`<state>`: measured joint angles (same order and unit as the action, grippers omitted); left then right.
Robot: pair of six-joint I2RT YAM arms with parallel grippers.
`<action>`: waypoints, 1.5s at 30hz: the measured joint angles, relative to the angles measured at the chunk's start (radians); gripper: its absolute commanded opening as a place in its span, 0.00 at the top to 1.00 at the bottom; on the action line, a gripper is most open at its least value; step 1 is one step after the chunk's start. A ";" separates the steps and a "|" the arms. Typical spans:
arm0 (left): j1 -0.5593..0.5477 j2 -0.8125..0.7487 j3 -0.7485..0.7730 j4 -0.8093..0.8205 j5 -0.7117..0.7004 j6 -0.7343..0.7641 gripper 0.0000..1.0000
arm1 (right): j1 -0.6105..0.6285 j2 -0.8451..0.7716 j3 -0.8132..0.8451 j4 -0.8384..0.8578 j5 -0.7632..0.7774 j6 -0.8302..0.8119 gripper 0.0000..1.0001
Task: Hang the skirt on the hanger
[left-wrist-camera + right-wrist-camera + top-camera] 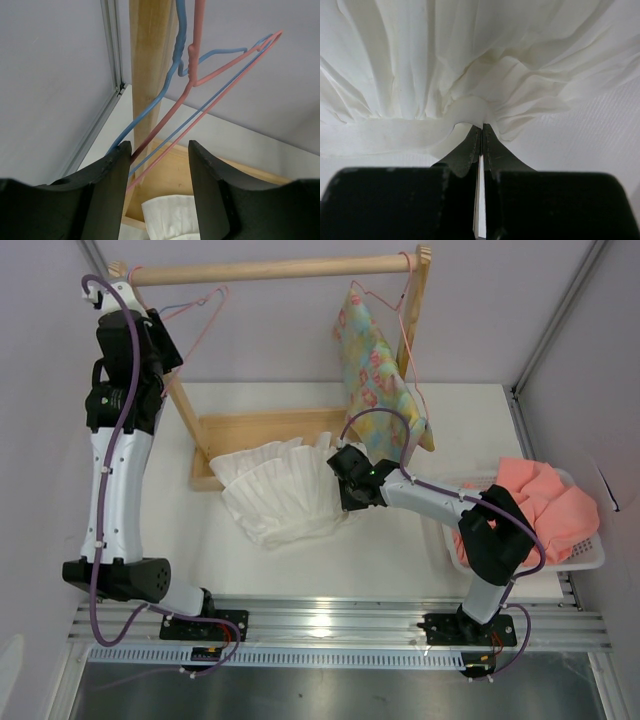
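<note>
The white pleated skirt [275,490] lies crumpled on the table in front of the rack's base. My right gripper [350,485] is at its right edge. In the right wrist view the gripper [481,127] is shut on a fold of the skirt [445,60]. The pink wire hanger [208,315] hangs at the left end of the rod. My left gripper [168,340] is raised beside it. In the left wrist view the gripper [159,165] is open, with the pink hanger's [220,90] lower wires passing between the fingers, close to the left one. The skirt [170,217] shows below.
A light blue wire hanger [150,107] hangs against the pink one. The wooden rack has a rod [270,270] and a flat base [260,430]. A floral garment [375,365] hangs at the rod's right end. A white basket [580,560] with salmon cloth [545,505] stands at the right.
</note>
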<state>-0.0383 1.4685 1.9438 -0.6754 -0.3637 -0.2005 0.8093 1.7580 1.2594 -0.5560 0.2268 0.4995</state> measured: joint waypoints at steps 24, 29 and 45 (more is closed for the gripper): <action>-0.014 0.085 0.035 0.024 0.101 0.023 1.00 | 0.000 0.000 0.007 -0.001 0.000 -0.004 1.00; -0.023 0.087 0.035 0.056 0.187 0.048 1.00 | -0.003 0.000 0.007 -0.002 0.000 -0.005 1.00; -0.087 -0.092 -0.138 0.180 0.363 0.109 1.00 | -0.018 0.000 0.007 -0.005 -0.001 -0.024 1.00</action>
<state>-0.1257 1.3766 1.8053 -0.4950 -0.0006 -0.0917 0.7910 1.7580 1.2663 -0.5613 0.2260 0.4751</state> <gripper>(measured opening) 0.037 0.024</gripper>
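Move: The left hand is open around the pink hanger's wire; the part to grip is some 2 cm ahead of it, 1 cm to its right and 2 cm below. The blue hanger's wire is close by, roughly 3 cm ahead and 2 cm left, and the rack's left post about 7 cm ahead and 3 cm left. From the right hand, which pins the skirt, the pink hanger's wire is roughly 14 cm ahead, 34 cm left and 36 cm above. The left fingers shut on the pink hanger's wire after easing about 2 cm forward and 2 cm down onto it. Gripping it, the hand swings about 8 cm right, away from the blue hanger and the left post, turning some 25 degrees clockwise, rising about 4 cm and drawing back at the end. The right hand keeps its pinch on the skirt. ##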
